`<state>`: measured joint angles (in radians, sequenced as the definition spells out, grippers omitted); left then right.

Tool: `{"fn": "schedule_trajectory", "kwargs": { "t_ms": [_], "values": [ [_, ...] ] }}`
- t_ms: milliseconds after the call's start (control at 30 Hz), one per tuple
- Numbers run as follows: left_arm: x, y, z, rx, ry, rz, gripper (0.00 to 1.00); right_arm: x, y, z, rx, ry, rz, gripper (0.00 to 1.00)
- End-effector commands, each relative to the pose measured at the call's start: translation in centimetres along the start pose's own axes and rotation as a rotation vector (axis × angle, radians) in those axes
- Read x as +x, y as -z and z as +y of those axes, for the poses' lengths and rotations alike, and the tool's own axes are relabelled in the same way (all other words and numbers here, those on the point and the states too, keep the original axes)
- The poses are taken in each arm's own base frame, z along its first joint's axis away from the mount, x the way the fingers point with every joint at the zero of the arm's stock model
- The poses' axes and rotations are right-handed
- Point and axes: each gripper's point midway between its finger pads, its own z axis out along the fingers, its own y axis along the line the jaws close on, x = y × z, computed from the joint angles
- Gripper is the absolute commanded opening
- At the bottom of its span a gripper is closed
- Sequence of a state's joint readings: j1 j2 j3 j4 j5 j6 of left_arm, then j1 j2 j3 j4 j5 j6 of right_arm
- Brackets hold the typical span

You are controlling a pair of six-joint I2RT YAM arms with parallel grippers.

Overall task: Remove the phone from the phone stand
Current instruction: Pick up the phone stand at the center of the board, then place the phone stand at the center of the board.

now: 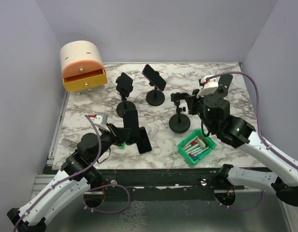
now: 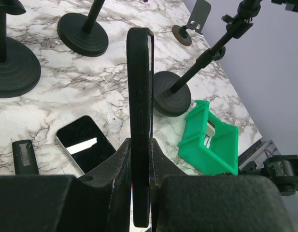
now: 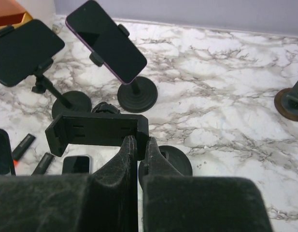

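My left gripper (image 2: 140, 154) is shut on a black phone (image 2: 140, 96), held edge-on above the marble table; from above the pair shows at front left, gripper (image 1: 129, 133), phone (image 1: 131, 118). An empty phone stand (image 1: 179, 113) rises mid-table, its black clamp (image 3: 95, 131) bare. My right gripper (image 3: 139, 142) is shut on the clamp's right end, and appears beside the stand head (image 1: 190, 102) from above. Two more stands at the back carry phones: a black one (image 3: 23, 50) and a purple-edged one (image 3: 105, 41).
Another phone (image 2: 85, 143) lies flat on the table under my left gripper. A green bin (image 1: 197, 147) with markers sits front right. An orange drawer box (image 1: 82, 67) stands back left. Loose markers (image 2: 24, 155) lie near the flat phone. A small round stand (image 3: 290, 101) is far right.
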<state>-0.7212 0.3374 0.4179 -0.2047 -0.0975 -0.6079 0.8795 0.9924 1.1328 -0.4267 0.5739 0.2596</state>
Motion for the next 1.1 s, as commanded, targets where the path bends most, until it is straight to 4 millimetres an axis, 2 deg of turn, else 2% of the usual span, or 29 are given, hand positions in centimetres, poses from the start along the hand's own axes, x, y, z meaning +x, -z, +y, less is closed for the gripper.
{"fn": "schedule_trajectory", "kwargs": {
  "t_ms": [0,133,267,367,533,700,933,1067],
  "values": [
    [-2.0,-0.4,-1.6,0.067,0.035,-0.083,0.0,-8.1,0.2,-2.0,0.106,-0.098,-0.254,0.0],
    [-1.6,-0.9,-1.7,0.069,0.035,-0.065,0.0,-9.4,-1.4,-5.4,0.188,-0.134,-0.288,0.0],
    [-1.4,-1.4,-2.0,0.086,0.041,-0.057,0.0,-9.4,-4.0,-10.5,0.27,-0.203,-0.289,0.0],
    [-1.2,-1.7,-2.1,0.097,0.055,-0.058,0.0,-9.4,-5.9,-12.9,0.269,-0.268,-0.309,0.0],
    [-0.8,-1.7,-2.0,0.106,0.068,-0.06,0.0,-10.0,-8.6,-13.9,0.225,-0.308,-0.348,0.0],
    [-0.5,-1.4,-2.1,0.119,0.085,-0.062,0.0,-10.5,-10.5,-15.3,0.261,-0.302,-0.379,0.0],
    [-1.0,-1.3,-2.2,0.125,0.08,-0.083,0.0,-10.1,-14.0,-17.6,0.297,-0.324,-0.408,0.0],
    [-1.1,-1.1,-2.1,0.126,0.081,-0.09,0.0,-10.0,-15.5,-18.3,0.307,-0.339,-0.42,0.0]
  ]
}}
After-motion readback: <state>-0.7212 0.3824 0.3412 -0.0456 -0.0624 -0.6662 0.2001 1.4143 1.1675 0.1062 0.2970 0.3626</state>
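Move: The right hand already holds the empty phone stand by its head; the open spot it goes to at the back of the board lies about 21 cm ahead, 11 cm right and some 29 cm below. Left of that spot stands the back phone stand, 26 cm ahead and 10 cm left of the hand; the brown-based stand is 30 cm ahead, 32 cm right; the green box 10 cm back, 12 cm right. From the left hand the spot is some 30 cm ahead, 40 cm right. Carry the held phone stand with the right gripper about 20 cm forward and 13 cm right towards the open back spot: rise some 3 cm first, swing out to the right while turning clockwise about 25 degrees, then go straight forward, sinking about 5 cm. Keep the grip shut. Let the left gripper keep its phone, easing 1.5 cm right and dipping 2 cm before rising partway back. ##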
